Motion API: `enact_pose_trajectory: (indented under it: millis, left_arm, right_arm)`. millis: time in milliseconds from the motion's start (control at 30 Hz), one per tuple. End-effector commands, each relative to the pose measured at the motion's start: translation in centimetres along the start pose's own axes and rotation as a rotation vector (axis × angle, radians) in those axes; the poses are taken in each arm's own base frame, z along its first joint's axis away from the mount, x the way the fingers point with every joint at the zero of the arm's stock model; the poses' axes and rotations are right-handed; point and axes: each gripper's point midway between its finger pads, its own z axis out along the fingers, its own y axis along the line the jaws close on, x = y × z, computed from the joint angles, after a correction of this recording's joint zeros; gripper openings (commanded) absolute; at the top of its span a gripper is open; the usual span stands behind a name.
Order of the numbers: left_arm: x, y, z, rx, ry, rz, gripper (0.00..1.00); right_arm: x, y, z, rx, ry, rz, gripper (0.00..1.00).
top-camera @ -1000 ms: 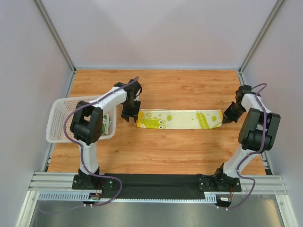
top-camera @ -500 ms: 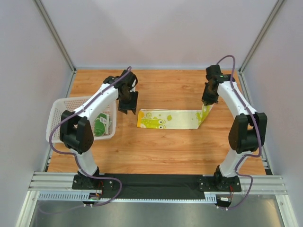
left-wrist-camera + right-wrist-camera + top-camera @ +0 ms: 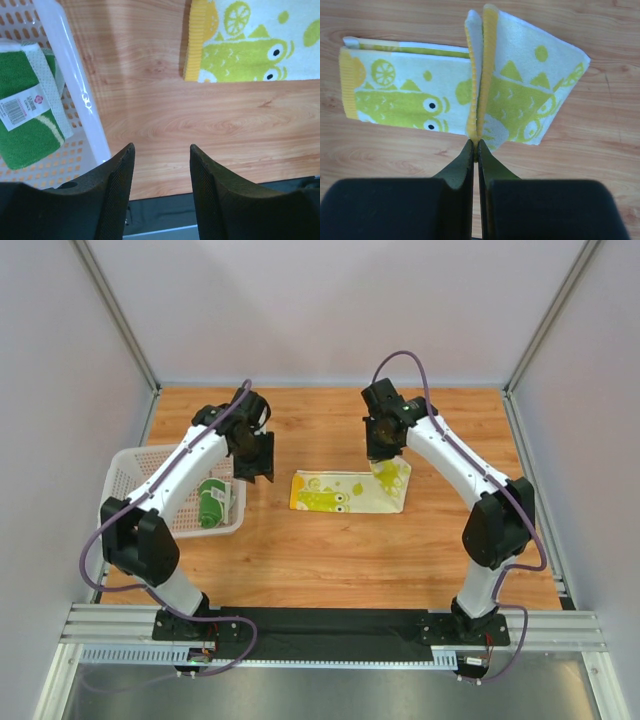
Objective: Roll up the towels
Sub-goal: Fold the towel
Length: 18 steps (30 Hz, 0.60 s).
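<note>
A lime-yellow and white towel (image 3: pixel 340 492) with frog prints lies across the middle of the table. My right gripper (image 3: pixel 384 454) is shut on the towel's yellow right-end hem, which it holds lifted and doubled back to the left over the flat part. In the right wrist view the gripper (image 3: pixel 475 145) pinches that hem edge-on, with the flat part of the towel (image 3: pixel 400 97) to the left. My left gripper (image 3: pixel 254 470) hangs open and holds nothing. It (image 3: pixel 161 150) is over bare wood just left of the towel's left end (image 3: pixel 235 50). A rolled dark green towel (image 3: pixel 210 502) (image 3: pixel 22 120) lies in the basket.
The white mesh basket (image 3: pixel 128 468) stands at the left edge of the table. Its wall (image 3: pixel 75 85) is close beside my left fingers. Grey walls enclose the wooden table on three sides. A black rail (image 3: pixel 320 625) runs along the near edge.
My right gripper has carried the towel's right end up and leftward, so the towel now covers about two-thirds of its former length. My left gripper has drifted back and left.
</note>
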Motion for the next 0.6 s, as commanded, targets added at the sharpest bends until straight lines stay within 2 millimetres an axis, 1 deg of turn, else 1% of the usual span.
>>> enact_pose_trajectory:
  millis: [0,67,100,167,400,567]
  left_arm:
    - [0.7,0.7,-1.3,-0.005,-0.017,-0.028,0.55]
    - [1.1,1.2,-1.2,-0.017,-0.011,-0.034,0.55]
    - [1.1,1.3,-1.4,-0.017,-0.018,-0.039,0.55]
    - [1.4,1.6,-1.5,-0.022,-0.017,-0.04,0.55]
    - [1.8,2.5,-2.0,-0.036,-0.029,-0.057,0.55]
    - [2.2,2.9,-2.2,-0.039,-0.029,-0.063,0.55]
  right_arm:
    - [-1.1,2.7,-0.3,-0.055,-0.031,-0.029,0.0]
    - [-1.0,4.3,-0.5,-0.085,-0.034,-0.054,0.0]
    - [-0.8,4.8,-0.1,-0.086,-0.025,-0.065,0.0]
    - [-0.4,6.0,-0.1,-0.102,-0.019,-0.089,0.0]
    - [0.3,9.3,-0.3,-0.154,-0.017,-0.147,0.0]
    - [1.3,11.4,0.1,-0.176,-0.003,-0.188,0.0]
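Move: The towel's left end, over which its held right end is being brought, has its middle about 23 cm to the right hand's left, 2 cm back and 12 cm below. The loose fold on the table lies some 7 cm to this hand's right, 2 cm back and 12 cm down. From the left hand, that left end is about 8 cm to its right, 4 cm ahead and 12 cm below. The towel's yellow right end, still pinched in the shut right fingers and hanging above the table, is carried about 9 cm left over the lying part towards the left end, easing back some 2 cm and staying nearly level, while the wrist turns roughly 10 degrees counter-clockwise. The left hand, empty and still half open, backs off about 3.5 cm, left and towards its base, away from the towel. ##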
